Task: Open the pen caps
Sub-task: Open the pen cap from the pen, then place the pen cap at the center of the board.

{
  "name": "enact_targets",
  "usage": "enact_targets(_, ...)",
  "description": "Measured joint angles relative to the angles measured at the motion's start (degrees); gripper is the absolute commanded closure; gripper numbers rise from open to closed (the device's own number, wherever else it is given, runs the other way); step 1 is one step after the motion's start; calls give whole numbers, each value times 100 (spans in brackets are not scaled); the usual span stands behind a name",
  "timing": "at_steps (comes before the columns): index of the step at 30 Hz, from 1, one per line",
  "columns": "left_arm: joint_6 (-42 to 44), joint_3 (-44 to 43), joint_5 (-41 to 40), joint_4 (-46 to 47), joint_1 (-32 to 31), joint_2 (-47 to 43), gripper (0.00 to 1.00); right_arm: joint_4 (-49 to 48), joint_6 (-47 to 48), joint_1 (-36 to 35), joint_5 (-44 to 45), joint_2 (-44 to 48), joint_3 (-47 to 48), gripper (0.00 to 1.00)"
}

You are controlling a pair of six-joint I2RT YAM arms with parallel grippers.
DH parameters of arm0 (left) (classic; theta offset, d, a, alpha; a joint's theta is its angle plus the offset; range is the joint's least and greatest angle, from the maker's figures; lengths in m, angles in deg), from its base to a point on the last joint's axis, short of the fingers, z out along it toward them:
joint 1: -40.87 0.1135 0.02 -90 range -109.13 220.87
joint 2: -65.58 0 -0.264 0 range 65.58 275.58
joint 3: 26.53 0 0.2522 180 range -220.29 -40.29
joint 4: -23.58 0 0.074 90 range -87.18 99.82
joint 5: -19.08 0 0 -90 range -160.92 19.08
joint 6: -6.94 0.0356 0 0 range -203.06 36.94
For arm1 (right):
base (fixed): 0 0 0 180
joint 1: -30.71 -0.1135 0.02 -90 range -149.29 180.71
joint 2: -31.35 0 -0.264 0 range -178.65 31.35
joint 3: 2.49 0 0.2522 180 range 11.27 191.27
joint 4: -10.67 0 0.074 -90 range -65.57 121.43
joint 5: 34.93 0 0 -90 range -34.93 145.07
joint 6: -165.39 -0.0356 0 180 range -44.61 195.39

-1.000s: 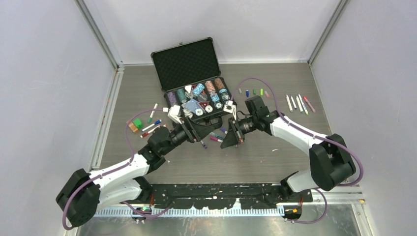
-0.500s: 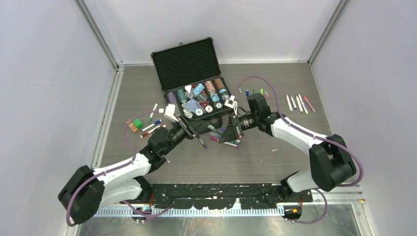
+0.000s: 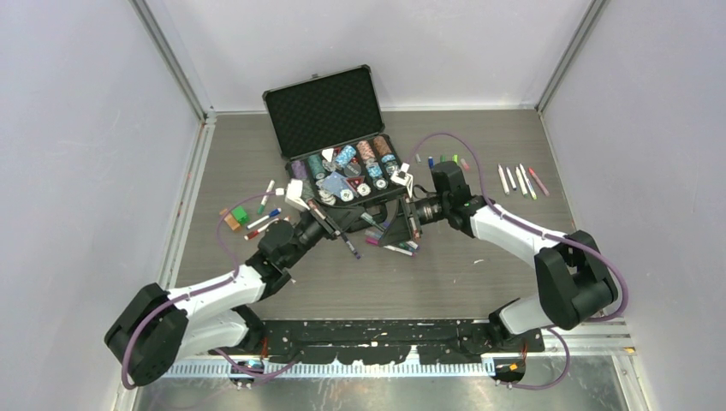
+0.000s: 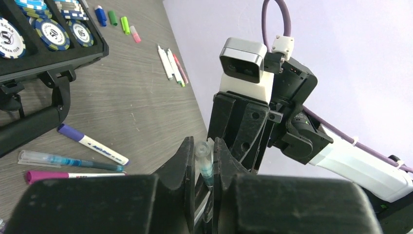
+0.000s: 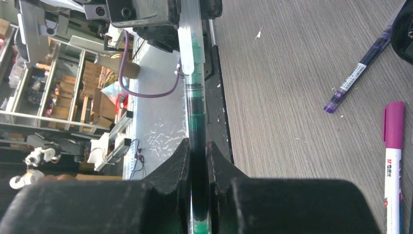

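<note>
Over the middle of the table my two grippers meet on one pen (image 5: 196,109) with a dark green barrel. My right gripper (image 5: 198,151) is shut on the barrel. The pen's clear cap (image 4: 204,158) sits between the fingers of my left gripper (image 4: 203,157), which is shut on it. From above, the left gripper (image 3: 342,225) and right gripper (image 3: 395,229) face each other just in front of the case. Loose pen caps (image 3: 442,160) lie in a row at the back right, with several white pens (image 3: 519,181) beyond them. More pens (image 3: 264,215) lie at the left.
An open black case (image 3: 324,110) holding poker chips stands at the back centre. A purple-capped pen (image 4: 92,144), a clear teal pen (image 4: 68,160) and a magenta pen (image 4: 73,175) lie under the grippers. Green and orange small items (image 3: 236,217) sit far left.
My left gripper's fingers have closed onto the cap end of the pen held by the right gripper. Both grippers have drawn slightly closer to the case.
</note>
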Motion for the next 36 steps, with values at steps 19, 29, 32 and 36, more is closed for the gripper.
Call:
enact_targets(19, -79, -2754, 1364, -699, 1932, 741, 100, 2774, 2085, 1147, 1290, 778, 249, 100)
enact_targets(29, 1460, -6422, 1670, -5320, 310, 4336, 100, 3536, 3018, 3451, 3353, 2170, 269, 99)
enact_targets(32, 2020, -8085, 1231, -6830, -92, 5464, 100, 3654, 3104, 3880, 3462, 2173, 258, 100)
enact_targets(36, 2546, -10572, 715, -8522, -426, 7073, 100, 3832, 3220, 4063, 3497, 2135, 254, 100)
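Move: The left hand grips the clear cap, the right hand the green pen's barrel. From the left hand the row of loose caps lies about 24 cm ahead and 26 cm right, 16 cm below; the chip case sits about 16 cm ahead and 4 cm left. From the right hand the row of uncapped pens lies about 21 cm ahead and 40 cm right, 11 cm below, with loose markers almost straight beneath that hand. The clear cap comes off the green pen as the left hand jerks left, up and forward, rising about 17 cm; still pinching it, that hand then sweeps right and down towards the loose caps, tipping its fingers steeply downward. The right hand keeps the barrel, dips slightly, then swings some 26 cm right and a little forward towards the uncapped pens, turning clockwise. ##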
